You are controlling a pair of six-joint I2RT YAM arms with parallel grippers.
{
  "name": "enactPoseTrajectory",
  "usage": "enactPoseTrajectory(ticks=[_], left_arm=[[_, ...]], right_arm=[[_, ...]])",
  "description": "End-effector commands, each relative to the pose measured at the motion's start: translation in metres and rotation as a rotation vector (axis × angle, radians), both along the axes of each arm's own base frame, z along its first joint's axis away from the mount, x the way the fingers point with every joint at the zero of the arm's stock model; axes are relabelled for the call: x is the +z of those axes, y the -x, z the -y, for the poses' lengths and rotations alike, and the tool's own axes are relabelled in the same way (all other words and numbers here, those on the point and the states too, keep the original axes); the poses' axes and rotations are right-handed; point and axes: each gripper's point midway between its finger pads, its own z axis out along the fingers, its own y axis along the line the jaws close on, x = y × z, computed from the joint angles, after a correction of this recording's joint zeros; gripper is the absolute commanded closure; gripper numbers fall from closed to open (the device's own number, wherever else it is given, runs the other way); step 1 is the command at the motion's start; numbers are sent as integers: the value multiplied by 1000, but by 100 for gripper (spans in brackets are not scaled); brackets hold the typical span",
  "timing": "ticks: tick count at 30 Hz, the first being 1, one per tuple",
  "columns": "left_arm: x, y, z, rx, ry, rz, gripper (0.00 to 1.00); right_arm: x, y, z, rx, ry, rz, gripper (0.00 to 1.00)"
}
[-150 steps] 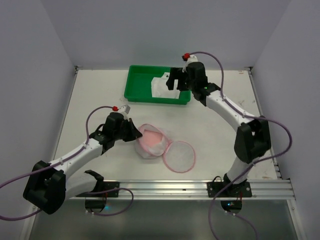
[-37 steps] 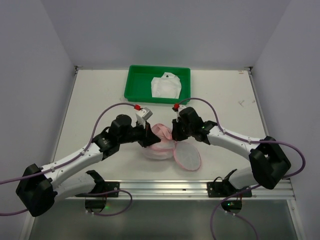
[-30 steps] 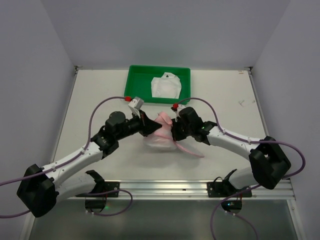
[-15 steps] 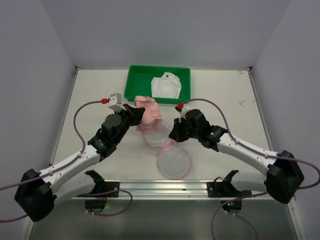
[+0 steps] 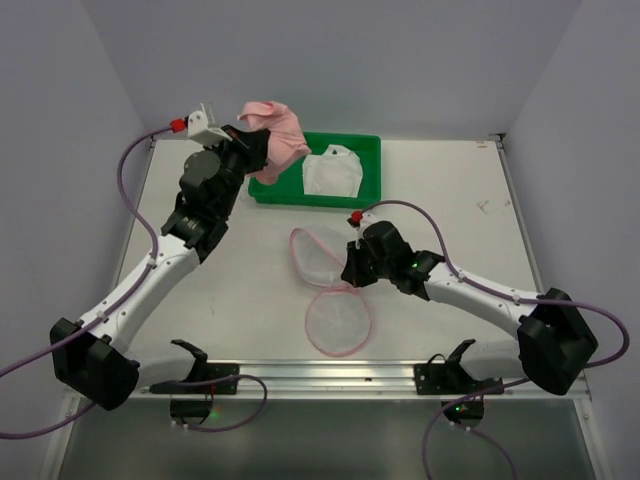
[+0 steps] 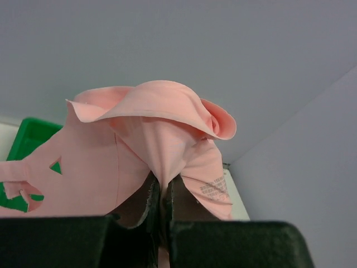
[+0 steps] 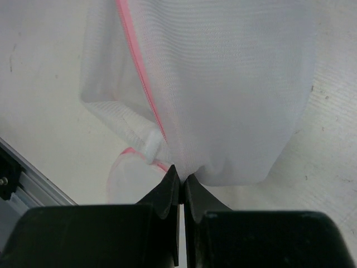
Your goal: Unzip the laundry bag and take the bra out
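Note:
The white mesh laundry bag (image 5: 322, 258) with pink zipper trim lies unzipped mid-table, its second round half (image 5: 338, 322) flat towards the front. My right gripper (image 5: 352, 272) is shut on the bag's mesh (image 7: 223, 100) where the halves join; the right wrist view shows the fabric pinched at the fingertips (image 7: 182, 180). The pink bra (image 5: 275, 135) hangs high above the table's back left, clear of the bag. On its folded fabric (image 6: 162, 151) my left gripper (image 5: 255, 150) is shut, the jaws nearly touching in the left wrist view.
A green plastic tray (image 5: 372, 175) stands at the back centre with a crumpled white cloth (image 5: 332, 172) inside; the bra hangs over its left end. Grey walls enclose the table on three sides. A metal rail (image 5: 330, 372) runs along the front edge.
My left arm has lifted the bra up and back, from just above the bag to high over the tray's left end. The emptied bag has settled flatter under my right gripper.

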Motion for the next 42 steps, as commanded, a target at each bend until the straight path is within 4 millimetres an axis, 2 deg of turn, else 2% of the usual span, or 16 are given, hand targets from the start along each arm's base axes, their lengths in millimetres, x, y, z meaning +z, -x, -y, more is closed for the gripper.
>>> enactPoseTrajectory(ticks=[1,4,11,14,17,18,20,21,25,26,29,32,34,36,38,42], left_arm=[[55,-10,-5,-12,-54,125,100],[70,-27,0,-18,-98,150,100],[49,-81,25,-177,-191,163,100],[6,-113,40,-269,-187,97,100],[-18,-129,57,-375,-204,59,100],[-42,-143,61,-393,-209,19,100],[-66,-152,66,-435,-200,-10,100],[-96,-162,67,-443,-197,-58,100],[-169,-194,48,-395,-264,-173,100],[-200,-205,40,-361,-292,-240,100],[-247,-221,18,-302,-356,-326,100],[-266,-230,1,-239,-401,-354,100],[-266,-234,-7,-203,-435,-347,100],[-266,-238,-14,-163,-456,-352,90],[-267,-239,-17,-153,-473,-367,63],[-260,-234,-19,-150,-485,-399,30]], right_arm=[[-9,-3,2,-25,25,-12,100],[-9,-3,-1,-14,17,-12,100],[-2,0,-4,10,-13,1,100],[-2,2,-5,21,-23,0,100],[-4,3,-4,21,-21,-2,100],[-5,3,-3,20,-20,-3,100],[-8,3,-3,20,-12,-4,100],[-9,3,-3,20,-11,-5,100],[-12,3,-4,27,-7,-11,100],[-12,3,-3,26,-4,-10,100],[-14,2,-4,27,3,-11,100],[-15,1,-5,34,6,-14,100],[-16,1,-6,38,6,-16,100],[-15,0,-7,39,7,-15,100],[-16,-1,-7,42,12,-16,100],[-14,-1,-10,55,11,-15,100]])
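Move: The left hand holds the pink garment high. Its goal, the left half of the green tray, lies about 23 cm ahead, level sideways and some 34 cm below. The white garment in that tray is about 22 cm ahead and 11 cm to the right at similar depth; the laundry bag lies roughly 15 cm back and 12 cm to the right. From the right hand, pinching the bag, the tray's left half is about 39 cm ahead, 15 cm left and 7 cm lower. Still pinching the pink garment, the left hand lifts some 6 cm, arcs forward and plunges about 37 cm down into the tray's left half, ending some 23 cm farther out. The wrist tips down and rolls left side up, about 25 degrees each; then the fingers open wide and let go as the hand eases up. The right hand keeps its pinch on the laundry bag, sinking about 3 cm. ##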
